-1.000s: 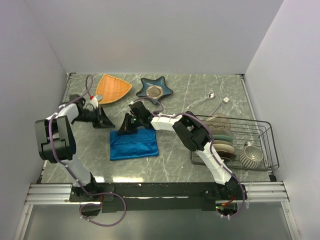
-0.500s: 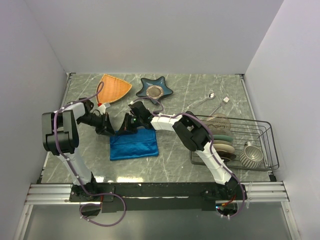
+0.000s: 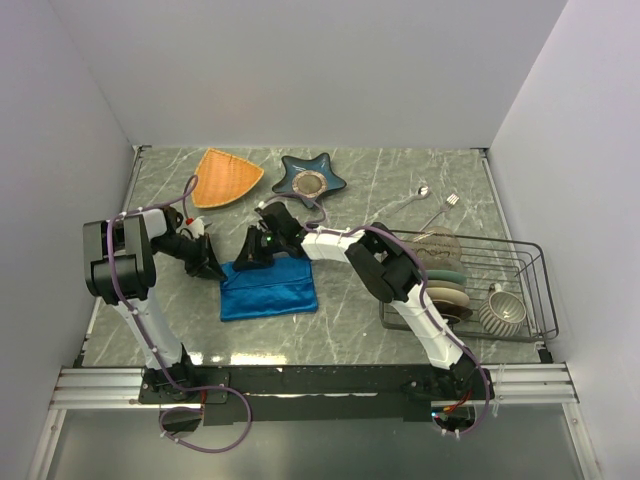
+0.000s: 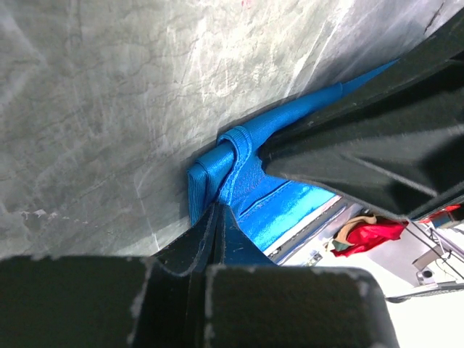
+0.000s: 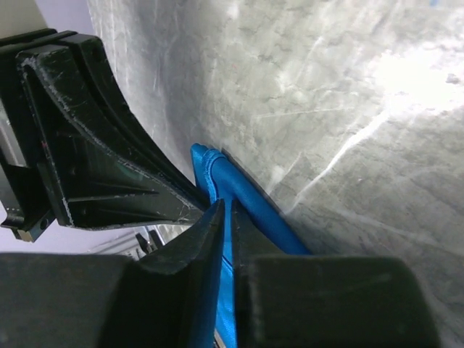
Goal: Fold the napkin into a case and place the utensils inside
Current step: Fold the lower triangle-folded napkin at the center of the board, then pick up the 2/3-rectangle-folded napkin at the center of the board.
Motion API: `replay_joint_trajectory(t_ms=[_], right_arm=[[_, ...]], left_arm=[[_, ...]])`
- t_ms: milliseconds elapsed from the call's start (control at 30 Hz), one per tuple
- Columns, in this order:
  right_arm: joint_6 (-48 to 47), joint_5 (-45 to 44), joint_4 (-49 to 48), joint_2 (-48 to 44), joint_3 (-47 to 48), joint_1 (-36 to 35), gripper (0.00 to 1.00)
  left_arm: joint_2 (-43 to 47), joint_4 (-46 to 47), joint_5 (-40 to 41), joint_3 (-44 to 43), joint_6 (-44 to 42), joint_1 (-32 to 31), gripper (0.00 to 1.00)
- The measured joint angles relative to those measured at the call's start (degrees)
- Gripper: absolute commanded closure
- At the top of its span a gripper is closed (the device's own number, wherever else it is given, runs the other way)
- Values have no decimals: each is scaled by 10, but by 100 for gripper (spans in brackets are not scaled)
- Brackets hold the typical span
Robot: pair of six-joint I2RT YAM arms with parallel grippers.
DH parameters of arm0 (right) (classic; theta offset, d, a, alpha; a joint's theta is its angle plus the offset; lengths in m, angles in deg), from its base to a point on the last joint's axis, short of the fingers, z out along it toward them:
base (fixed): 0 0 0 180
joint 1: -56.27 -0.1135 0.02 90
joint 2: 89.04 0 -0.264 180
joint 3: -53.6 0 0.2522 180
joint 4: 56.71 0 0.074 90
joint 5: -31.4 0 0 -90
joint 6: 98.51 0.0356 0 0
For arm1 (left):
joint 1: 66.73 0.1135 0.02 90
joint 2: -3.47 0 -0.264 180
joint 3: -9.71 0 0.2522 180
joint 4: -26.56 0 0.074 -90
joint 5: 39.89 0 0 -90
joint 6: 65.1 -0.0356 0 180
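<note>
The bright blue napkin (image 3: 268,290) lies folded into a rectangle on the marble table, between the arms. My right gripper (image 3: 250,258) is at its far edge; in the right wrist view its fingertips (image 5: 226,206) stand a narrow slit apart with the napkin's rolled edge (image 5: 239,185) between them. My left gripper (image 3: 213,268) is shut, its tips (image 4: 219,209) touching the napkin's far left corner (image 4: 210,177), nothing seen between them. The utensils, a spoon (image 3: 420,192) and a fork (image 3: 447,203), lie at the back right. No finished case shows.
An orange triangular dish (image 3: 225,177) and a dark star-shaped dish (image 3: 310,180) sit at the back. A wire rack (image 3: 520,262) with plates and a ribbed cup (image 3: 501,311) stands on the right, close behind the right arm's elbow.
My left gripper has come down and slightly nearer, from beside the orange dish to the napkin's far left corner. The right gripper stays at the napkin's far edge, its fingers slightly parted.
</note>
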Motion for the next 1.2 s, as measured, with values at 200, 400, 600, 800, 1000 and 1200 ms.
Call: replay_joint_trajectory(t_ms=[200, 400, 600, 800, 1000, 1200], right_arm=[[-49, 11, 21, -22, -2, 0, 60], [-177, 22, 67, -131, -66, -2, 48], [-377, 6, 101, -254, -140, -35, 43], [-554, -81, 131, -292, -206, -136, 44], [-661, -174, 125, -298, -254, -216, 44], [-728, -263, 70, -290, -265, -239, 45]], left_arm=[[-2, 0, 3, 0, 11, 0, 99], [-4, 0, 3, 0, 18, 0, 99], [-9, -4, -2, -1, 21, 0, 99], [-9, -4, -2, -1, 21, 0, 99], [-9, -3, -2, -1, 22, 0, 99], [-9, -3, -2, -1, 23, 0, 99]])
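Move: The right hand is low at the napkin's far-left end. The near-left corner it heads for lies about 15 cm back, 4 cm to its left and 2 cm below. The far-left corner is about level with it, some 2 cm to its left, and the near-right corner about 13 cm back and 19 cm to the right. From the left hand, whose shut fingertips are on the napkin's left edge, that near-left corner lies about 11 cm back, 1 cm to the right. The right hand's fingers open about halfway and come free of the napkin's far flap, while the left hand stays put, its shut fingertips still pinning the left edge. The right hand arcs back over the napkin, about 15 cm and 5 cm to the right, rising some 10 cm and sinking again to its starting height at the near edge, rolling about 85 degrees around its own pointing direction, fingers still pointing left and down. ##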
